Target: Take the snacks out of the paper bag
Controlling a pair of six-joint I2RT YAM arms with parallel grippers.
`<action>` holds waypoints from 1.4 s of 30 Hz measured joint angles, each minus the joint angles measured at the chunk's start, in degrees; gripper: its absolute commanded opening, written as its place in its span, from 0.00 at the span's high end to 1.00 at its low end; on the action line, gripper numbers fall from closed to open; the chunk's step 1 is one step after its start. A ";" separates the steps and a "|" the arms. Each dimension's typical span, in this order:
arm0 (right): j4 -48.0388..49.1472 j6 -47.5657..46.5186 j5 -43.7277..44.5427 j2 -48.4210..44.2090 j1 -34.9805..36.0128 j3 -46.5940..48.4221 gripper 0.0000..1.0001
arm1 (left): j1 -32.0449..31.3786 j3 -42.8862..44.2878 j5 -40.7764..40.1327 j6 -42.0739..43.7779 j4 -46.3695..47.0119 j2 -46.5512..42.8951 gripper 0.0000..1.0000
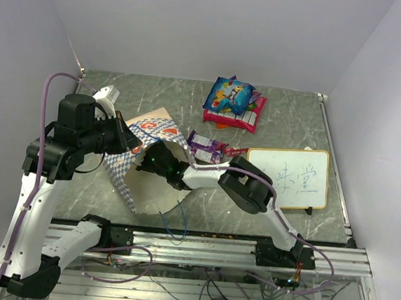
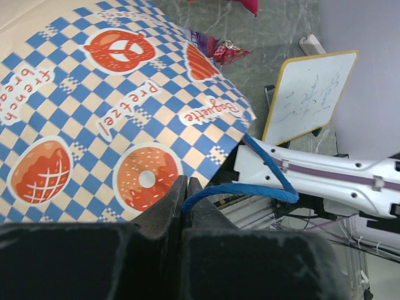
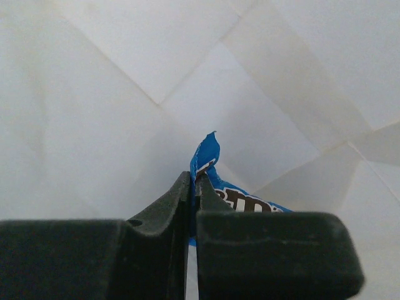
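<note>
The paper bag lies on its side at the left of the table, mouth toward the right arm; its checkered, pastry-printed side fills the left wrist view. My left gripper is shut on the bag's blue string handle and holds the bag's edge up. My right gripper is deep inside the bag, against its white paper walls, shut on the corner of a blue snack packet. Out on the table lie a blue packet on a red-and-white one, and a purple packet.
A white framed writing board lies at the right, also seen in the left wrist view. The right arm's white forearm runs just under the bag's mouth. Grey walls close in the table at left, back and right.
</note>
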 measured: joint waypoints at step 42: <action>-15.08 7.85 -36.70 -25.46 0.57 -15.65 1.00 | 0.00 3.89 -5.88 -14.36 11.26 4.90 0.93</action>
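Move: My right hand is deep in the paper bag and already grips a blue snack. The middle of the bag's mouth is some 14 cm back, 10 cm to the right and 8 cm above. Outside lie the purple packets, about 22 cm right and 2 cm ahead, with a small red packet roughly 12 cm farther right, both slightly lower. From my left hand, holding the blue handle, the mouth is about 6 cm right, 2 cm back and 20 cm below. I keep the blue snack pinched and draw my right hand back about 15 cm inside the bag towards its mouth, drifting right; it rises about 9 cm, dips, then climbs slightly again, turning some 30 degrees counter-clockwise and tipping down. My left hand keeps the blue handle and carries it about 5 cm forward and as much up. ##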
